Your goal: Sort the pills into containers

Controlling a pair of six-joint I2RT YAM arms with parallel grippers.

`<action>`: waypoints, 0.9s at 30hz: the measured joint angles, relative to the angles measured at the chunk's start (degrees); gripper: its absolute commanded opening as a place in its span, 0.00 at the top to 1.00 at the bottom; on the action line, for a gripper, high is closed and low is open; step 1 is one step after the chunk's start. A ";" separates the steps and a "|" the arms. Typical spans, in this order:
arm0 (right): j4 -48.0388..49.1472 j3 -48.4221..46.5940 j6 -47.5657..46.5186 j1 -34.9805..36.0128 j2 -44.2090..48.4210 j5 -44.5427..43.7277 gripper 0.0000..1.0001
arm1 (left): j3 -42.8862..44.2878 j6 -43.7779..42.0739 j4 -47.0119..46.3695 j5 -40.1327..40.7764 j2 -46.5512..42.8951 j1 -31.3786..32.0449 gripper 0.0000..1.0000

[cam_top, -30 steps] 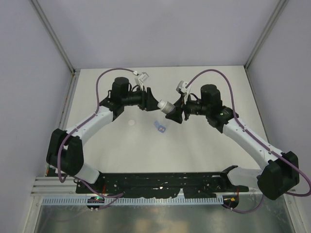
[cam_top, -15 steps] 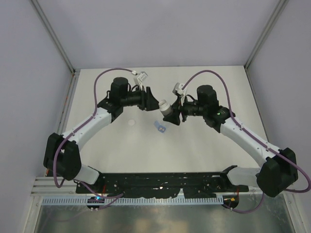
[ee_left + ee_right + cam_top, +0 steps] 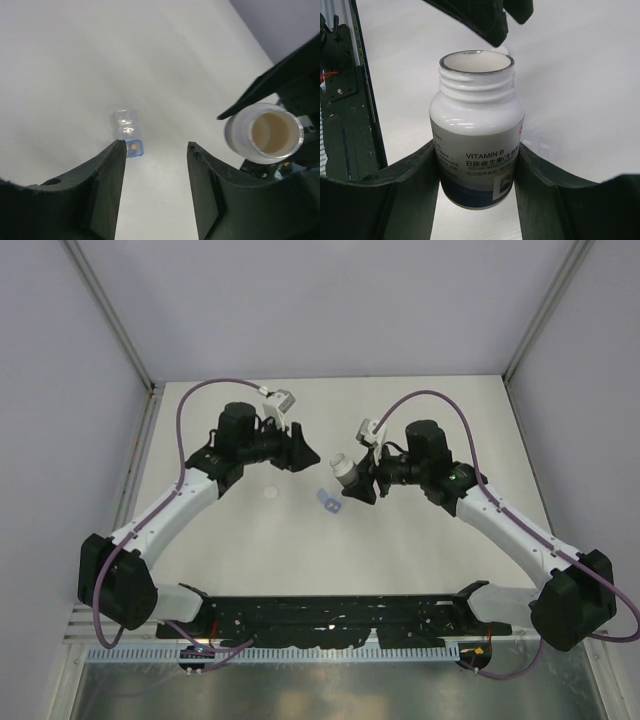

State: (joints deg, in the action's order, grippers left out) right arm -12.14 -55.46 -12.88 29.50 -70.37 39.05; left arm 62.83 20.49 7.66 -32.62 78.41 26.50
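Observation:
My right gripper [image 3: 476, 148] is shut on a white bottle [image 3: 477, 130] with a dark lower band and a "VITAMIN B" label. The bottle [image 3: 345, 470] hangs above the table with no cap on, its open mouth turned toward my left gripper [image 3: 308, 458]. In the left wrist view I look straight into the bottle's beige mouth [image 3: 263, 132]. My left gripper [image 3: 156, 146] is open with nothing between its fingers. A small blue pill box lies with its lid open on the table [image 3: 328, 500], below and between the grippers. A small yellow spot shows in the box.
A small white disc [image 3: 268, 494] lies on the table left of the pill box. Grey walls stand around the white table [image 3: 420, 540] on three sides. The black base rail [image 3: 330, 620] runs along the near edge.
My left gripper has pulled back to the left, away from the bottle's mouth. The right gripper has shifted slightly with the bottle. The pill box and the disc have not moved.

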 measured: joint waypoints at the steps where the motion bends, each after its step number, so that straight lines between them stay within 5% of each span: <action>1: -0.66 0.28 -0.52 0.00 0.33 -0.02 0.94 | 0.00 -1.51 1.29 2.03 -0.35 -0.33 0.39; 14: -4.74 2.67 -5.09 0.00 1.77 -0.42 0.94 | 3.30 -15.41 21.90 23.76 8.44 -2.99 0.19; 27: -6.38 2.78 -6.36 0.00 1.77 -0.44 0.94 | 10.40 -16.44 30.23 27.45 25.49 -5.29 0.18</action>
State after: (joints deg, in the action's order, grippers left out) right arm -18.52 -52.69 -19.25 29.50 -68.60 38.61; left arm 73.23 4.05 37.89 -5.17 103.90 21.21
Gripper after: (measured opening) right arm 0.585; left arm 0.829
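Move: Below the left hand lies the white bottle cap, flat on the table, about 13 cm to the left, 4 cm ahead and 23 cm down. The pill box lies roughly 3 cm ahead, 2 cm right and 23 cm down; the open vitamin bottle is held some 5 cm back, 6 cm right and 2 cm lower. From the right hand the cap is about 9 cm ahead, 20 cm left and 21 cm below. Sweeping down some 19 cm and left about 12 cm, with a little forward drift, the empty left hand leaves the bottle's side and comes down over the cap, turning its fingers from sideways to nearly straight down and opening them wider. The right hand keeps its grip on the open bottle and eases down about 3 cm, slightly back and right. ##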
